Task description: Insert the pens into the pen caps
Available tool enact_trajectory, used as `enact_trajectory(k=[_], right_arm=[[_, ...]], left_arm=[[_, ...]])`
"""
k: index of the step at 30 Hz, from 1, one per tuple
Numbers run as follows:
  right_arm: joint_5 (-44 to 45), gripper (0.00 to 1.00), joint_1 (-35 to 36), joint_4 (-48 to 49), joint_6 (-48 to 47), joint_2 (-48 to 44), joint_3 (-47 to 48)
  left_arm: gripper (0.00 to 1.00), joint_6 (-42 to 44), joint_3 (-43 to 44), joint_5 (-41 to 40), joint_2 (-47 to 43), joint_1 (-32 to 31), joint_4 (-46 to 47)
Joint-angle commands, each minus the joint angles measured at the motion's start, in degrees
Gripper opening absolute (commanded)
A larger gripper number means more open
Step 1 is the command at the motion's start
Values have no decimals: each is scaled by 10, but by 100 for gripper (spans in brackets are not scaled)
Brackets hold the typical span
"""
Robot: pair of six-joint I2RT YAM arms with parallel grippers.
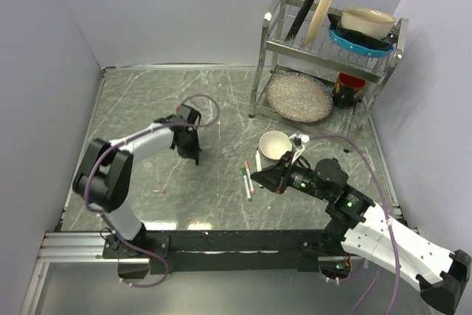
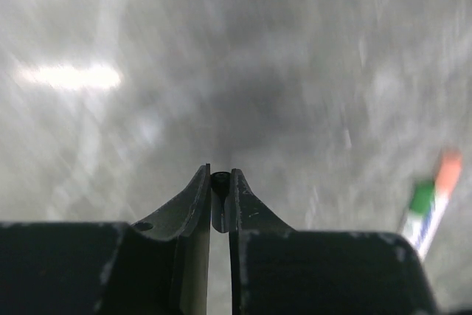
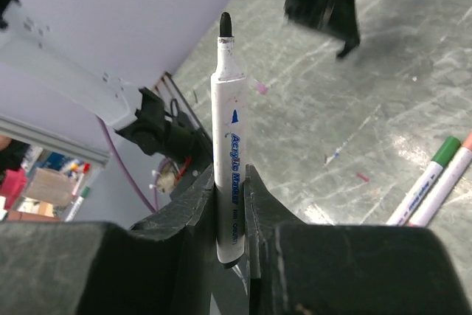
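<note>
My right gripper [image 3: 230, 182] is shut on a white pen [image 3: 228, 123], which stands upright in the jaws with its black tip bare. In the top view that gripper [image 1: 259, 177] hovers beside two pens [image 1: 247, 180] lying on the table; their green and orange ends [image 3: 435, 186] show at the right of the right wrist view. My left gripper [image 1: 193, 157] points down at the table's middle left. Its jaws [image 2: 220, 182] pinch a small black pen cap [image 2: 220, 180]. A pinkish cap [image 1: 158, 191] lies to the left, also visible from the right wrist [image 3: 259, 88].
A cream bowl [image 1: 275, 145] stands just behind the right gripper. A metal dish rack [image 1: 273, 46] at the back right holds plates, a bowl [image 1: 367, 22], a round grey dish [image 1: 299, 96] and a red cup [image 1: 350, 82]. Walls close in the table's left and right edges.
</note>
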Motion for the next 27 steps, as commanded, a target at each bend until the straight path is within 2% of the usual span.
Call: enact_trajectory(k=[1, 11, 16, 19, 20, 23, 24, 25, 27], right_arm=[[18, 0, -1, -22, 12, -29, -25], [27, 0, -1, -29, 35, -61, -47], [-7, 0, 0, 4, 37, -32, -66], [-55, 0, 1, 71, 62, -5, -94], [-74, 0, -1, 113, 70, 1, -108], [-94, 0, 2, 202, 102, 24, -132], [-104, 0, 5, 224, 110, 38, -136], [-105, 0, 8, 246, 123, 45, -144], [-101, 0, 16, 298, 129, 66, -150]], left_arm=[[1, -79, -48, -38, -66, -63, -14], [2, -119, -60, -87, -44, -121, -41], [1, -139, -85, -34, -88, -130, -2], [1, -179, -128, 12, -158, -138, 80], [1, -197, -143, 27, -179, -142, 157], [1, -259, -227, 73, -272, -157, 309], [1, -277, -247, 84, -313, -161, 409], [1, -292, -285, 82, -331, -166, 454], [1, -321, -307, 62, -370, -181, 543]])
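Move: The marker pen in my right hand is about 14 cm back, 21 cm to the right and 23 cm above my left hand, which already pinches the black cap just above the table. From my right hand, that cap is some 17 cm ahead, 21 cm left and 20 cm below. On the table, from my right hand, the green-capped pen lies 8 cm ahead, 1 cm left, the orange-capped pen 10 cm straight ahead, and the bowl 23 cm ahead, 10 cm right, all about 21 cm lower. Keeping my pinch on the black cap, I draw my left hand back about 8 cm low over the table, then sweep it right and up towards the pen, swinging its fingers from pointing down towards the right by some 35 degrees. Meanwhile I lower my right hand about 8 cm in two stages, easing slightly back, its grip kept and the pen tilting a little farther forward. ##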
